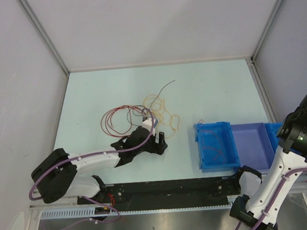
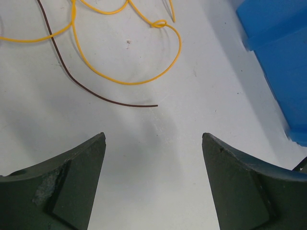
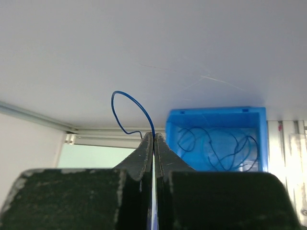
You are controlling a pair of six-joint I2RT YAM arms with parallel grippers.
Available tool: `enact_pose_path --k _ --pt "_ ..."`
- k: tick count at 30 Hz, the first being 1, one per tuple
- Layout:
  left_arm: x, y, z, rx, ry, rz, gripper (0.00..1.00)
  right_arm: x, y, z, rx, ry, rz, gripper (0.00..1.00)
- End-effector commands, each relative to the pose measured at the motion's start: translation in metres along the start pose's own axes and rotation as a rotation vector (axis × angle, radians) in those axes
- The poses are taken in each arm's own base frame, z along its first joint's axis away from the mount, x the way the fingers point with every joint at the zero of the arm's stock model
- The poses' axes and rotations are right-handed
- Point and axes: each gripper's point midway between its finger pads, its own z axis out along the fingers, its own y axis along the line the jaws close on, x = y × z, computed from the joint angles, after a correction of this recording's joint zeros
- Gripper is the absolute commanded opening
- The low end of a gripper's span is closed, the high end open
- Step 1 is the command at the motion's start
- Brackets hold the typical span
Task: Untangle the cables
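The cables (image 1: 148, 112) lie tangled on the table's middle: red loops (image 1: 117, 120) to the left, yellow loops (image 1: 162, 113) to the right, and a dark strand running toward the back. My left gripper (image 1: 160, 142) sits just in front of the tangle. In the left wrist view it (image 2: 153, 136) stands open over bare table, short of a yellow cable (image 2: 129, 82) and a dark brown cable end (image 2: 105, 98). My right gripper (image 3: 153, 135) is raised at the far right, shut on a thin blue cable (image 3: 129, 99) that arcs up from its tips.
Three bins stand in a row at the front right: a blue bin (image 1: 204, 152) holding thin reddish wires, a lavender bin (image 1: 253, 146), and another blue bin (image 1: 274, 130) partly under the right arm. The right wrist view shows a blue bin (image 3: 216, 111) with blue wires inside.
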Motion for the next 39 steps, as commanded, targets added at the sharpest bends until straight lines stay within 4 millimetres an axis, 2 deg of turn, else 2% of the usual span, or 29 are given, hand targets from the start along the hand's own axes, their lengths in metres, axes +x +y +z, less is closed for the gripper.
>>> enact_pose_path --k 1,14,19,20,21,24,28,32,36,39 --pt "-0.01 -0.01 -0.002 0.04 -0.035 0.0 0.87 0.009 -0.009 0.012 0.061 -0.015 0.003 0.0" --pt "-0.008 -0.01 0.004 0.021 -0.009 0.003 0.86 0.031 -0.022 0.033 0.138 -0.015 -0.004 0.0" --pt "-0.008 -0.009 0.006 0.015 -0.004 0.003 0.86 0.03 -0.026 0.035 0.163 -0.032 -0.001 0.02" --pt "-0.007 -0.009 0.007 0.013 -0.001 0.003 0.86 0.03 -0.027 0.035 0.166 -0.035 -0.007 0.09" --pt "-0.008 -0.009 0.007 0.013 -0.001 0.003 0.86 0.029 -0.026 0.035 0.162 -0.037 -0.008 0.35" --pt "-0.008 -0.009 0.007 0.015 0.0 0.004 0.86 0.03 -0.025 0.035 0.153 -0.032 -0.007 0.79" --pt "-0.008 -0.009 0.007 0.014 -0.002 0.003 0.86 0.028 -0.025 0.033 0.149 -0.038 0.0 0.87" --pt "-0.008 -0.01 0.006 0.019 -0.005 0.005 0.86 0.033 -0.012 0.033 0.082 0.001 -0.009 0.84" --pt "-0.009 -0.01 0.006 0.02 -0.011 0.003 0.86 0.053 0.024 0.034 -0.096 0.12 -0.044 0.82" --pt "-0.009 -0.01 0.006 0.018 -0.01 0.003 0.86 0.086 0.056 0.028 -0.264 0.282 -0.084 0.84"
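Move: The blue cable is already pinched in the right hand, and the place for it is the far-right blue box, its middle about 3 cm ahead, 4 cm to the right and some 36 cm below. The lilac box lies around 14 cm left and 4 cm ahead of that hand, and the near blue box 29 cm left and 5 cm ahead, both equally low. From the left hand the far-right box is roughly 58 cm right, 6 cm back and 3 cm lower. The blue cable, still pinched in the closed right fingers, is lowered about 5.5 cm towards the far-right blue box, drifting slightly right as the wrist tips down a little. The hand pauses well above the box and opens wide to let the cable go. Emptied, it then starts forward, about 3.5 cm, turning some 10 degrees counter-clockwise. ##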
